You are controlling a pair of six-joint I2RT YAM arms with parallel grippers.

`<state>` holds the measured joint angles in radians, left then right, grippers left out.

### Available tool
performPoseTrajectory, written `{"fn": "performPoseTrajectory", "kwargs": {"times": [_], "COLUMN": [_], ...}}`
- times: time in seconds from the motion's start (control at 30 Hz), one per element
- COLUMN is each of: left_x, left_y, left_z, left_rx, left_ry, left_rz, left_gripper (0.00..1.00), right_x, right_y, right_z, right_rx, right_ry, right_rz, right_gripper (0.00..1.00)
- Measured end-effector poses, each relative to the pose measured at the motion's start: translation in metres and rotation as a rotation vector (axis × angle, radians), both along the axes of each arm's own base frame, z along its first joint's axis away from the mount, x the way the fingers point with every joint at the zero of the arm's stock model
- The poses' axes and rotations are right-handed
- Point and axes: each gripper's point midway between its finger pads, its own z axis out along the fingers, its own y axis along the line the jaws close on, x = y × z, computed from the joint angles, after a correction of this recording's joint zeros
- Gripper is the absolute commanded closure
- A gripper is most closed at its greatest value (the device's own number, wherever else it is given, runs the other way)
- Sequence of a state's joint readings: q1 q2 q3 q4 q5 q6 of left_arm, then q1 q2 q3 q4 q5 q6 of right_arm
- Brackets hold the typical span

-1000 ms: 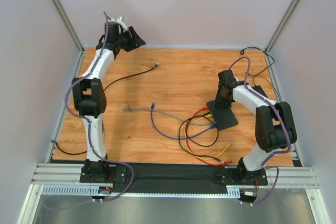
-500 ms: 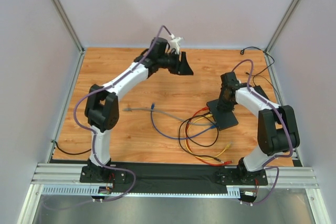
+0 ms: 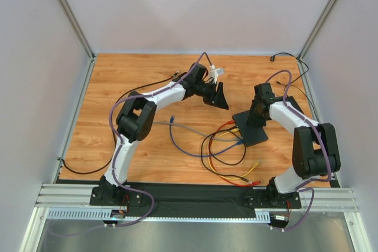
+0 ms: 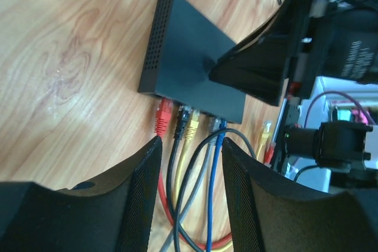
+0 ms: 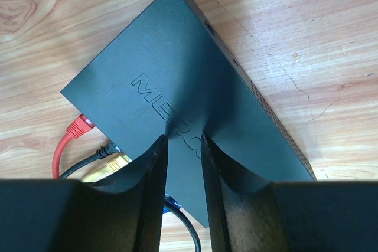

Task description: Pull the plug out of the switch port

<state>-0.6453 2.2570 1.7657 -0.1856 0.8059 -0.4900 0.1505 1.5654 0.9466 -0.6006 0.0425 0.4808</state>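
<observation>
The switch [image 3: 253,129] is a flat black box at the right of the table, also seen in the wrist views [image 4: 189,57] [image 5: 177,69]. Its port edge holds a row of plugs: red [image 4: 163,114], black [image 4: 182,116], yellow [image 4: 192,123], grey [image 4: 214,123] and blue [image 4: 222,140]. The red plug [image 5: 79,126] also shows in the right wrist view. My right gripper [image 5: 183,138] [image 3: 255,115] rests its tips on the switch's top, jaws a little apart with nothing between them. My left gripper [image 4: 190,144] [image 3: 222,97] hovers open above the cables, just short of the plugs.
Red, yellow, black and blue cables loop on the wood in front of the switch [image 3: 224,151]. A grey cable [image 3: 159,123] lies mid-table. A thin black cord [image 3: 142,87] runs at the left, and another [image 3: 283,56] at the back right. Walls enclose the table.
My left arm has swung from the back left corner across to the right and down toward the switch's plug side. The right arm has barely moved.
</observation>
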Motion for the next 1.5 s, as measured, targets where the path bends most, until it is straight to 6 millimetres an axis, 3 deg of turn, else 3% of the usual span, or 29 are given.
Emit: {"fn": "performPoseTrajectory", "kwargs": {"times": [0.17, 0.3, 0.63, 1.0, 1.5], "left_x": [-0.006, -0.013, -0.015, -0.029, -0.026], "left_y": [-0.006, -0.006, -0.020, -0.028, -0.037], "left_z": [-0.034, -0.048, -0.047, -0.074, -0.076], "left_rx": [0.010, 0.020, 0.012, 0.047, 0.024], "left_ry": [0.080, 0.126, 0.119, 0.173, 0.219], "left_rz": [-0.048, -0.077, -0.118, -0.141, -0.129], "left_gripper": [0.46, 0.43, 0.44, 0.47, 0.51], "right_x": [0.000, 0.000, 0.000, 0.000, 0.000], "right_y": [0.000, 0.000, 0.000, 0.000, 0.000], "right_z": [0.000, -0.001, -0.001, 0.000, 0.000], "right_rx": [0.005, 0.007, 0.006, 0.006, 0.006], "right_ry": [0.000, -0.002, -0.002, -0.003, -0.003], "right_rz": [0.001, 0.005, 0.008, 0.008, 0.008], "right_gripper": [0.69, 0.69, 0.69, 0.69, 0.69]}}
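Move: The red plug in the switch lies about 10 cm below my left hand, some 3 cm back and 4 cm to its right. The black plug sits next to it, 1 or 2 cm farther back and about 1 cm farther right. The yellow plug follows about as far beyond that. The switch's middle is roughly 11 cm right of my left hand and 5 cm back. From my right hand, the red plug is about 7 cm left, 2 cm ahead and slightly lower. I sink my left hand onto the red plug at the switch's port edge, about 7.5 cm down, quickly at first and then easing, while also going nearly 4 cm right and a little back. The hand rolls some 10 degrees, its forward side dipping, and its open fingers come to straddle the plug from above without closing. My right hand stays still with its fingertips at the switch's top. ##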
